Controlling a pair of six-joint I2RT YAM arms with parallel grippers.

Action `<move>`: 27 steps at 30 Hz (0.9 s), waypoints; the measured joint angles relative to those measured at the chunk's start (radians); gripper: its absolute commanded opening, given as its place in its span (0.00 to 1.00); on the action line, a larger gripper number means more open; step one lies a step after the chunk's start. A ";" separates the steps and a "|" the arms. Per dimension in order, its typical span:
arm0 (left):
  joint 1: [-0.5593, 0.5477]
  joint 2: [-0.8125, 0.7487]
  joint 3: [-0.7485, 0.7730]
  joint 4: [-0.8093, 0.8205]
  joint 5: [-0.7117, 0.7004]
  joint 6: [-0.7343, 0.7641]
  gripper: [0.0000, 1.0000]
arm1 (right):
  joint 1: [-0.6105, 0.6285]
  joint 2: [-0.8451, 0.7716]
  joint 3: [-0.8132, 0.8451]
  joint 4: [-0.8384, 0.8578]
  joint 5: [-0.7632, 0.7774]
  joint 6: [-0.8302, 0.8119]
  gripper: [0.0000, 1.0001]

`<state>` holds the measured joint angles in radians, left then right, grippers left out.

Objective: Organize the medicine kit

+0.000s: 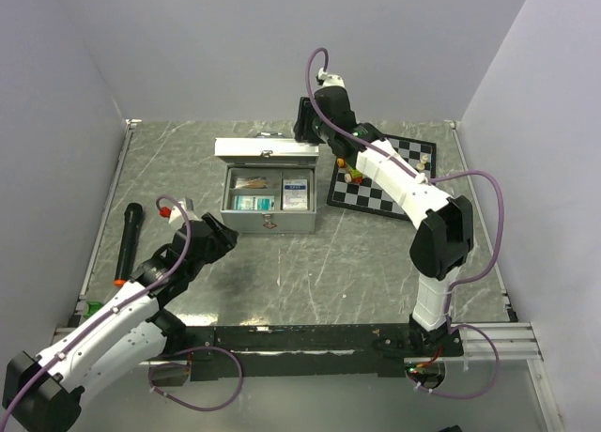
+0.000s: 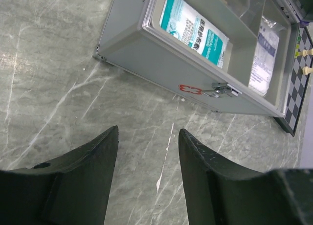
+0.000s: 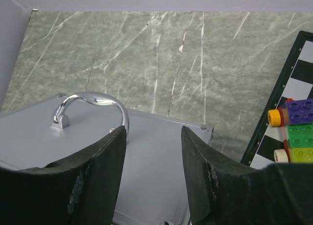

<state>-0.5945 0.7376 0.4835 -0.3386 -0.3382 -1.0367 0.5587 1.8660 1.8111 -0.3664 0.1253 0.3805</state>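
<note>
The medicine kit [image 1: 269, 222], a silver metal case, stands open in the middle of the table with its lid [image 1: 266, 149] raised at the back. Inside lie a teal-and-white box [image 2: 195, 32] and a white packet [image 2: 266, 54]. The front latch [image 2: 221, 90] hangs loose beside a red-white sticker. My left gripper [image 2: 148, 131] is open and empty over bare table, short of the kit's front left corner. My right gripper [image 3: 153, 129] is open and empty just behind the lid's outer face [image 3: 156, 161], next to the curved chrome handle [image 3: 93, 102].
A chessboard [image 1: 380, 183] lies right of the kit, with stacked toy bricks [image 3: 298, 132] at the middle of its left edge. A black stick-shaped object with an orange tip [image 1: 129, 239] lies at the left. A small red thing shows at the left arm. Walls enclose the table.
</note>
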 measured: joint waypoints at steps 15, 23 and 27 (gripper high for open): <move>0.000 -0.026 0.000 -0.003 -0.013 0.003 0.58 | -0.001 -0.075 -0.116 -0.017 -0.036 0.015 0.71; 0.000 -0.039 0.000 -0.004 -0.023 0.004 0.59 | -0.011 -0.199 -0.245 -0.013 -0.101 0.043 0.81; 0.000 -0.054 0.004 -0.014 -0.029 0.005 0.61 | -0.019 -0.284 -0.322 0.016 -0.139 0.049 0.80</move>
<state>-0.5941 0.6834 0.4873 -0.3523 -0.3676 -1.0321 0.5400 1.5822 1.4887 -0.3500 -0.0135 0.4297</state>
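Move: The half-shut metal lid has its middle about 8 cm to the right hand's left, some 3 cm back and 7 cm below; the fingertips are at the right part of its outer face. The box body lies under the lid, 8 cm back, 8 cm left and 19 cm down. The toy blocks stand 12 cm to the right, 1 cm farther out and 24 cm down. From the left hand, the lid's middle is 20 cm ahead, 9 cm right and 8 cm up. The lid, already tipping shut, is pushed on over the box by the right fingertips on its outer face near the right end. The hand draws back towards the base about 7 cm, gathering speed, and drifts right. It first sinks a couple of centimetres, then rises again while the fingers spread wider, and it ends clear above the lid. ##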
